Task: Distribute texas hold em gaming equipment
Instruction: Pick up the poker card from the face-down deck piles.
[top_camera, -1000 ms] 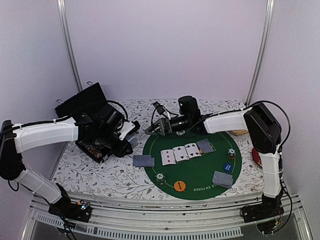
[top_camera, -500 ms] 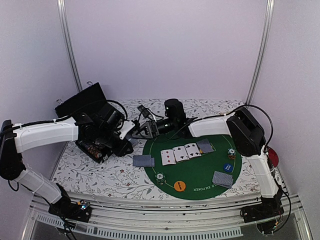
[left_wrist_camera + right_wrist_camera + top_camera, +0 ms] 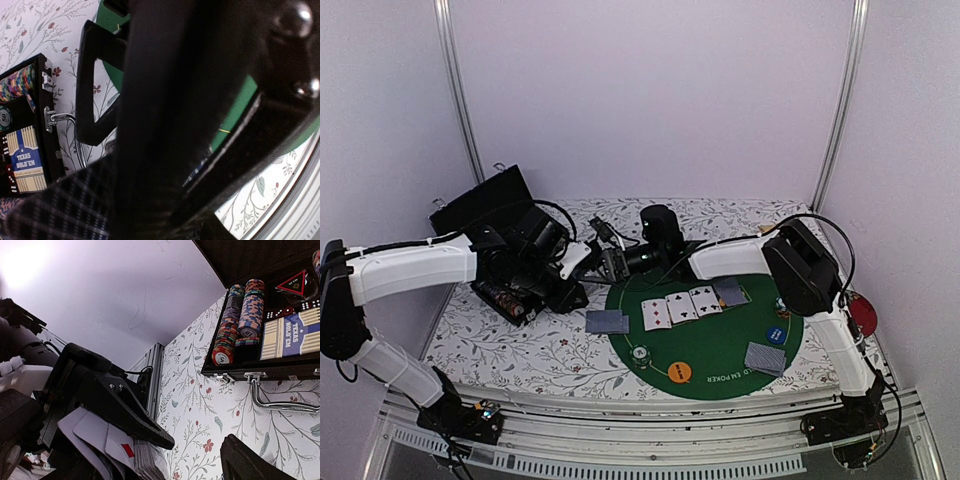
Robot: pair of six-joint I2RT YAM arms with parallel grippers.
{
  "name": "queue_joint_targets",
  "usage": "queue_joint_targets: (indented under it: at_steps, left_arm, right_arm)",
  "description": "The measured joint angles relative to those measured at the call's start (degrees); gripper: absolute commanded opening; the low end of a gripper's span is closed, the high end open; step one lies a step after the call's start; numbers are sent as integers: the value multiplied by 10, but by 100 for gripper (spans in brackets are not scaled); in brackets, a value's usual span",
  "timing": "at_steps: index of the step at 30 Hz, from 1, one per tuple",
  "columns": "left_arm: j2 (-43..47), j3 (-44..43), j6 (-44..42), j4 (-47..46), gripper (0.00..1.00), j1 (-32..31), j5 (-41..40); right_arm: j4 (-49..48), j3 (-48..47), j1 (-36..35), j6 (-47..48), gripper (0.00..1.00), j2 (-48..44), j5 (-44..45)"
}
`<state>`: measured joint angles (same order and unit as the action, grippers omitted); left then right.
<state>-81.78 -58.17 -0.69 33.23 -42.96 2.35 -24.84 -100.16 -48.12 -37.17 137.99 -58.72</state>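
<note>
My left gripper [image 3: 577,268] hovers left of the green felt mat [image 3: 720,350] and is shut on a deck of playing cards [image 3: 117,452]; a red pip shows on the top white face. My right gripper [image 3: 604,262] has reached across to it and stands open, one finger [image 3: 250,460] to the deck's right. On the mat lie three face-up cards [image 3: 681,306], a grey-backed card [image 3: 730,292], two card piles [image 3: 607,321] [image 3: 765,357], two chip stacks [image 3: 640,355] [image 3: 782,307], a blue disc [image 3: 775,335] and an orange disc [image 3: 680,372].
An open black case [image 3: 500,225] with rows of chips [image 3: 235,325] and a card box sits at the back left, its handle [image 3: 280,402] facing the grippers. A red cushion [image 3: 861,312] lies at the table's right edge. Frame posts stand at the back corners.
My right arm has swung left from above the mat's far edge to the deck in my left gripper, uncovering the red cushion. Its jaws have narrowed slightly. The left arm has stayed put.
</note>
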Motion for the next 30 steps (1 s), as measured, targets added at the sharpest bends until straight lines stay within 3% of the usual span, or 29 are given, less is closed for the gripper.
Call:
queue_joint_targets:
  at_steps: [5, 11, 18, 30]
  left_arm:
    - [0, 0, -2, 1, 40, 0, -1]
    - [0, 0, -2, 7, 40, 0, -11]
    - [0, 0, -2, -1, 40, 0, -10]
    - [1, 1, -4, -2, 40, -1, -11]
  right_arm:
    - [31, -4, 0, 19, 49, 0, 19]
    - [103, 7, 3, 80, 35, -33, 51]
    - [186, 19, 19, 162, 3, -100, 109]
    - [365, 20, 59, 310, 1, -179, 150]
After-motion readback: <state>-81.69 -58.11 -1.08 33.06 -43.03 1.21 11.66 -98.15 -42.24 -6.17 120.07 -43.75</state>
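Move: The face-down deck, still held up in the left fingers, lies about 4 cm to the right hand's left, 1 cm back and 1 cm lower. From that hand, the pair of cards on the table is some 5 cm back, level sideways; the diamond card about 2 cm back and 11 cm right; the chip case 7 cm ahead and 17 cm left, all roughly 13 cm lower. From the left hand the deck is about 3 cm ahead, 2 cm right, 1 cm higher. A card at the deck's right-hand side is pinched by the right gripper, whose wide-open fingers dip about 1 cm and close almost fully as it starts to leave. It draws the card away to the right by about 8 cm, also forward and up, fingertips tipping down and the hand rolling some 20 degrees. The left hand stays put, keeping its grip on the deck. ##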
